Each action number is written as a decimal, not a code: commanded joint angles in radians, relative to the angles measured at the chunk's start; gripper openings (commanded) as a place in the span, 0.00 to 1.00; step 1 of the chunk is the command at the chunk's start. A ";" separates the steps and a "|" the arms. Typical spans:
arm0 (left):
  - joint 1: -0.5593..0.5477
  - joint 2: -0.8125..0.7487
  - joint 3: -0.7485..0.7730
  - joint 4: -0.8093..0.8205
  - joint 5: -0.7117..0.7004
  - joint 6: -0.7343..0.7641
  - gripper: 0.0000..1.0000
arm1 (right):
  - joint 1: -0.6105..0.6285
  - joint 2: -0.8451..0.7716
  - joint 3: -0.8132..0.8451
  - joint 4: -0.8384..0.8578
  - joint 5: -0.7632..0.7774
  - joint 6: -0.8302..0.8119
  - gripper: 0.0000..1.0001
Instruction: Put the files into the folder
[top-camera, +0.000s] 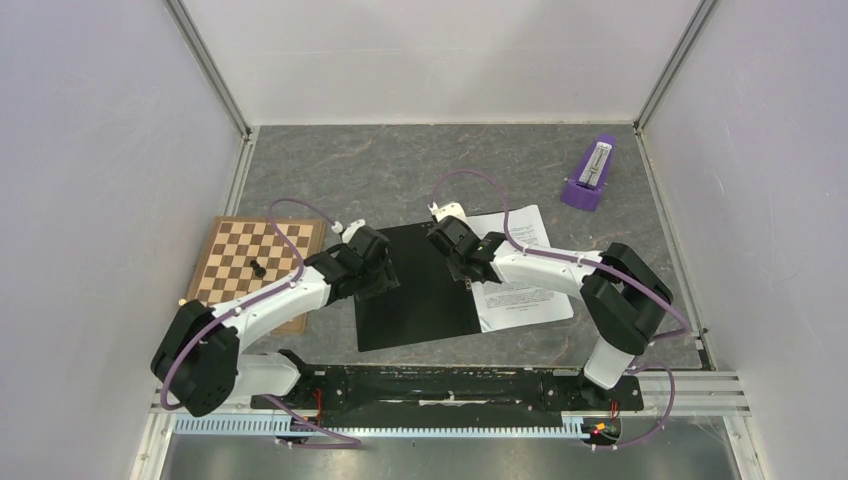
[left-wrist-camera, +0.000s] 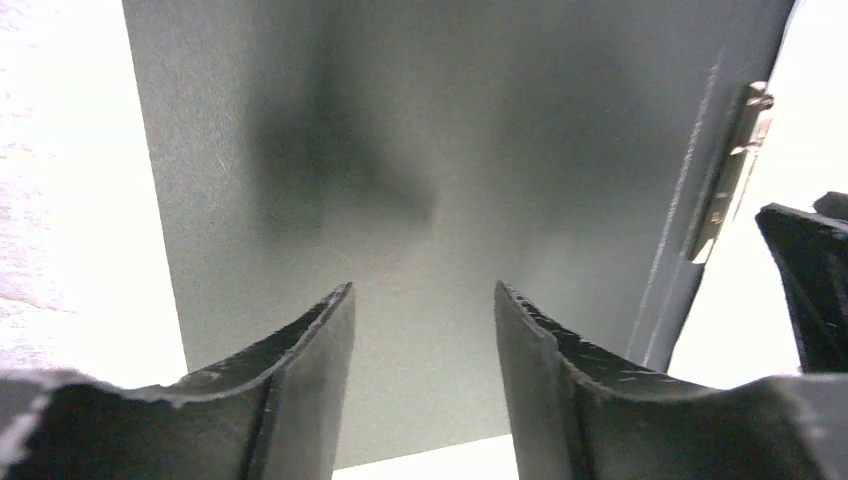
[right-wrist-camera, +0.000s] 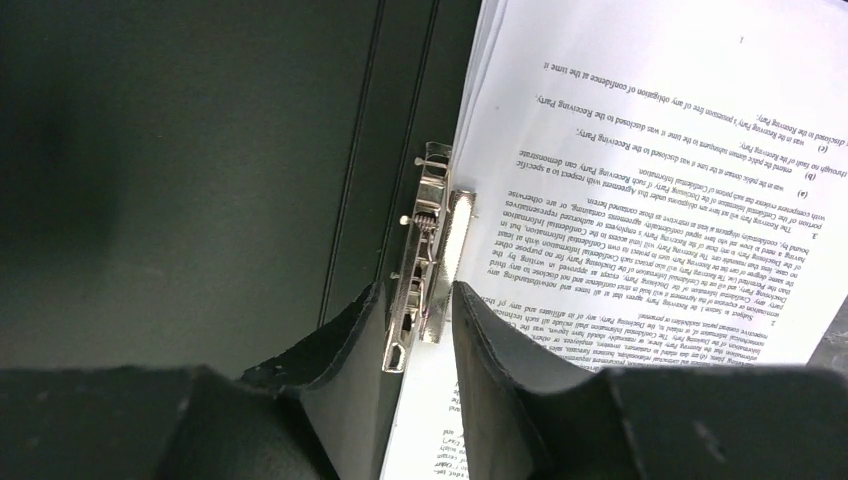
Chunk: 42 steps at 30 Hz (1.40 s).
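Note:
The folder (top-camera: 412, 300) lies open on the table with its black inside (left-wrist-camera: 430, 150) facing up. Along its spine runs a metal clip (right-wrist-camera: 432, 250), seen too in the left wrist view, clip (left-wrist-camera: 735, 170). The files (top-camera: 525, 295), white sheets of dense print (right-wrist-camera: 650, 150), lie to the right of the clip with their left edge against it. My left gripper (top-camera: 383, 282) hovers open over the black left cover, nothing between its fingers (left-wrist-camera: 425, 292). My right gripper (top-camera: 463, 266) stands open with its tips on either side of the clip's near end (right-wrist-camera: 415, 290).
A wooden chessboard (top-camera: 235, 250) with one black piece (top-camera: 258, 268) lies left of the folder, under the left arm. A purple metronome (top-camera: 590, 175) stands at the back right. White walls close in three sides.

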<state>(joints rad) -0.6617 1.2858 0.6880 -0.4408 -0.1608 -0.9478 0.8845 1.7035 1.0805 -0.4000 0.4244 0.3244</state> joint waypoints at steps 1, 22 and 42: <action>0.018 -0.052 0.056 -0.047 -0.062 0.093 0.65 | -0.011 0.029 0.038 0.000 0.017 -0.004 0.34; 0.117 -0.083 0.056 -0.068 -0.026 0.173 0.79 | -0.035 0.128 0.040 0.058 -0.045 0.011 0.22; 0.159 -0.152 0.014 -0.011 0.030 0.219 0.84 | -0.055 0.078 0.046 0.049 -0.061 -0.021 0.00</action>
<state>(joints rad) -0.5098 1.1553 0.7197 -0.4900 -0.1539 -0.7658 0.8436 1.8236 1.1072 -0.3565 0.3908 0.3206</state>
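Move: The metal clip on the folder's spine lies just under the right fingertips, about 3 cm below and 1 cm ahead. The papers' middle is about 11 cm to that hand's right and 2 cm ahead, and the middle of the empty left cover is some 13 cm to its left and 1 cm back. From the left hand, the cover's left edge is about 9 cm left, 1 cm back and 4 cm below, and the clip about 16 cm right, 3 cm ahead and 3 cm below. The right hand sinks about 3.5 cm onto the metal clip, easing a little over 1 cm forward, and its part-open fingers narrow until they pinch the clip, the wrist hardly turning. Meanwhile the left hand, clear of the cover, opens wider and rises off it, then carries on left towards the cover's left edge and climbs again, about 4 cm left, 4 cm up and 2.5 cm forward in all, with the fingers tipping slightly outwards. ##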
